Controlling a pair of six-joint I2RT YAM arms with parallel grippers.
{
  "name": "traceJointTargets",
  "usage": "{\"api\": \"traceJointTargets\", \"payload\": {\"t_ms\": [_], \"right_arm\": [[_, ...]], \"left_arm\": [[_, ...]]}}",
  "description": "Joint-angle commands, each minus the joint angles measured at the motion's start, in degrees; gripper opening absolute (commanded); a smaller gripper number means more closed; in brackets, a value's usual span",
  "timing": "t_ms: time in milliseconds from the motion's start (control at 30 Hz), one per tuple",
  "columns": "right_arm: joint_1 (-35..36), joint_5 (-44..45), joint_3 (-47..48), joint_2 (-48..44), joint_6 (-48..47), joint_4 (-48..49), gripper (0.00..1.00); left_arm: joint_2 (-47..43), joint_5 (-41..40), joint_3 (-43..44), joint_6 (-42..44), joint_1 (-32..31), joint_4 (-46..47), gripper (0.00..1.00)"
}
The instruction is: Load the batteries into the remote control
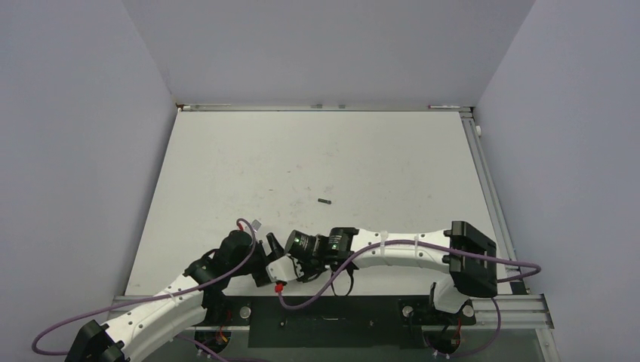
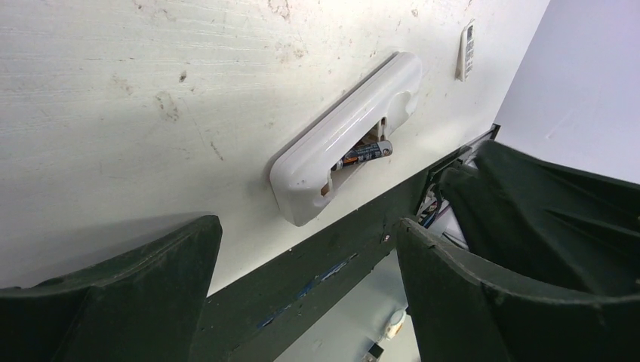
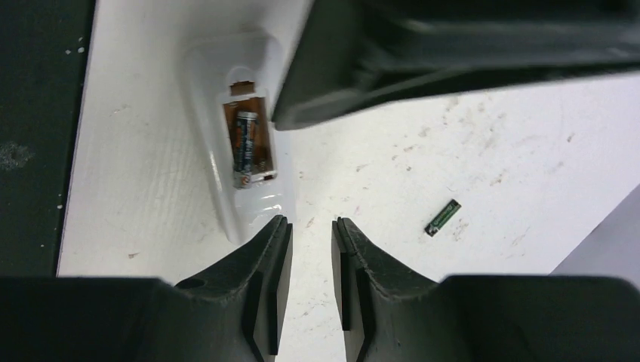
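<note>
The white remote control [image 2: 341, 136] lies back up near the table's front edge, its brownish recess open. One of the batteries [image 3: 244, 145] sits in that recess, also seen as the battery [image 2: 365, 153] in the left wrist view. The other battery [image 3: 442, 217] lies loose on the table, and the top view shows this battery [image 1: 325, 201] farther out. My right gripper [image 3: 310, 222] hovers just beside the remote control [image 3: 226, 196], its jaws a narrow gap apart with nothing between them. My left gripper [image 2: 308, 225] stands wide open and empty, short of the remote.
A small white slotted piece [image 2: 467, 50] lies on the table beyond the remote. The dark front rail [image 2: 324, 264] runs close by the left gripper. Both arms crowd together at the front middle. Grey walls close in the table [image 1: 317, 158] on three sides.
</note>
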Motion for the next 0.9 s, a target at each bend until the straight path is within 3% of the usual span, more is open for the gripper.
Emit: {"api": "traceJointTargets", "payload": {"t_ms": [0,367,700,733,767,800,867], "right_arm": [[-2.9,-0.9,1.1,-5.6,4.9,3.7,0.27],[-13.8,-6.2,-2.0,-12.2,24.6,12.0,0.32],[-18.6,-8.1,-7.1,-13.5,35.2,18.8,0.39],[-19.2,-8.9,-7.1,-13.4,35.9,19.0,0.42],[-20.0,-10.4,-7.2,-13.4,36.5,19.3,0.59],[-20.9,-12.4,-7.4,-13.4,37.0,19.6,0.83],[-22.9,-16.9,-8.0,-13.6,38.0,20.5,0.88]], "left_arm": [[0.5,0.7,0.9,0.9,0.0,1.8,0.83],[5.6,2.3,1.5,1.4,-0.1,4.7,0.82],[10.7,3.6,1.9,0.5,-0.3,7.9,0.80],[11.5,3.8,2.0,0.4,-0.3,8.6,0.80],[12.3,4.0,2.1,0.3,-0.4,9.2,0.80],[13.0,4.2,2.2,0.4,-0.4,9.6,0.80],[14.5,4.7,2.6,0.5,-0.4,10.6,0.80]]}}
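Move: The loose battery lies some 18 cm ahead of the right gripper, about 1 cm to its right and 7 cm below. The remote, with one battery already in its bay, sits about 2 cm back from the right gripper, roughly level sideways and 6 cm down; a small white piece lies about 3 cm ahead and 19 cm to the right. From the left gripper, the remote's middle is about 8 cm right, 1 cm ahead and 3 cm lower. Lift the empty right gripper up and away from the remote while swinging it forward about 7 cm towards the loose battery, then let it sink some 2 cm. Turn the wrist clockwise about 40 degrees on the way, left side rising, and spread the barely parted fingers wide at the end. Ease the open left gripper about 1.5 cm right, towards the remote's near end. ##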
